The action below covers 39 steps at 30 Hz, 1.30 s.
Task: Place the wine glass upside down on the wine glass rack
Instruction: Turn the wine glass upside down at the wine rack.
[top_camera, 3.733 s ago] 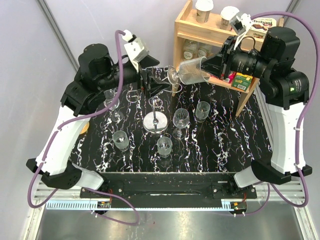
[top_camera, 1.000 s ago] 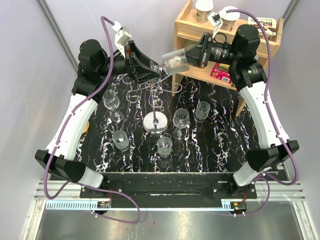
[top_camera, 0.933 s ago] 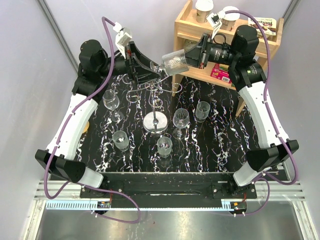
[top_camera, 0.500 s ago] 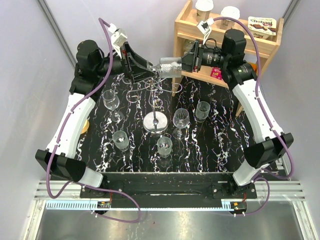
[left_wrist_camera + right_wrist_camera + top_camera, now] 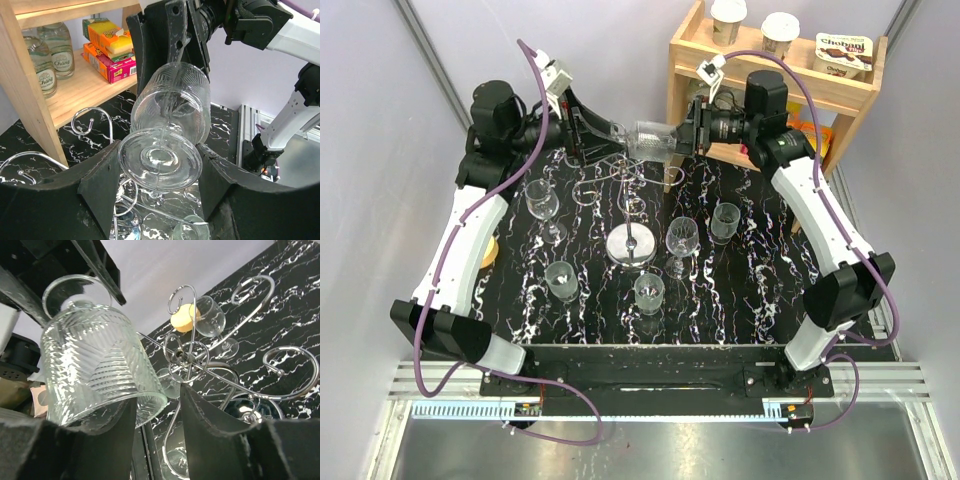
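The wine glass [image 5: 650,138] lies on its side in the air above the wine glass rack [image 5: 631,245], a silver wire stand with curled arms. My left gripper [image 5: 610,135] is shut on the glass's round foot [image 5: 159,161], which touches both fingers. From the right, my right gripper [image 5: 688,135] stands open at the bowl's mouth. In the right wrist view the ribbed bowl [image 5: 90,365] hangs over the left finger [image 5: 107,440] and stands apart from the right one. The rack's curls [image 5: 200,360] are below, and several curls show in the left wrist view.
A wooden shelf unit [image 5: 770,75] with cups, bottles and boxes stands at the back right, close behind my right arm. Several other glasses [image 5: 560,280] [image 5: 683,238] [image 5: 725,220] stand on the black marbled table around the rack's base.
My right gripper has opened from its grip on the bowl's rim. Both arms have shifted left, and the glass lies between them, its foot now in my left gripper.
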Each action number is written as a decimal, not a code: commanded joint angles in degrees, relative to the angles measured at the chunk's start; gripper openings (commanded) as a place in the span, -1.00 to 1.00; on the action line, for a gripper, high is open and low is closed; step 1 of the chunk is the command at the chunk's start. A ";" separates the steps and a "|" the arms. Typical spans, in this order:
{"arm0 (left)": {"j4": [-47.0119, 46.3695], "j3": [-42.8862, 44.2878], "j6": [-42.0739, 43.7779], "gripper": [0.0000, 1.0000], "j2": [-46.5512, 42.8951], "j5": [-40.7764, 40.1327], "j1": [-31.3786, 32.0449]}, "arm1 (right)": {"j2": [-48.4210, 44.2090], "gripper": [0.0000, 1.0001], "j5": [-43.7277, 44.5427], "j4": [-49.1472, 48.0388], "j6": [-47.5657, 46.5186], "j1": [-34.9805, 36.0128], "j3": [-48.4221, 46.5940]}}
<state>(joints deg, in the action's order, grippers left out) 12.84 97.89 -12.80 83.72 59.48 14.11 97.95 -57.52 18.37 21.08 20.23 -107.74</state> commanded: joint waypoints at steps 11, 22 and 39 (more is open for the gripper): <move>6.40 2.04 12.00 -1.00 -3.39 -2.27 -0.31 | -4.79 0.00 4.16 5.26 -10.79 0.78 5.27; 7.81 3.54 15.17 -1.00 -2.95 -4.55 -0.31 | -6.28 0.29 11.72 19.32 -24.06 0.78 -1.50; 5.09 9.78 9.38 -1.00 0.65 -7.46 1.80 | 2.50 0.96 9.09 31.02 -29.16 6.83 -20.13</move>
<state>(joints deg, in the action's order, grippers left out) 23.79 104.29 -0.69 84.40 52.58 15.16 97.69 -47.68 47.20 -6.55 24.29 -124.95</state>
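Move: The wine glass, its foot held by the left hand, lies level with its mouth to the right; its middle is about 6 cm left of the right hand, 2 cm back and 2 cm higher. The rack's hub is roughly 3 cm right of the left hand, 1 cm ahead and 11 cm below. From the right hand, a standing glass is about 5 cm right, 2 cm back and 30 cm below. Right hand pushes the bowl down about 5 cm, then rises some 7 cm, opening wide; left keeps the foot gripped. ##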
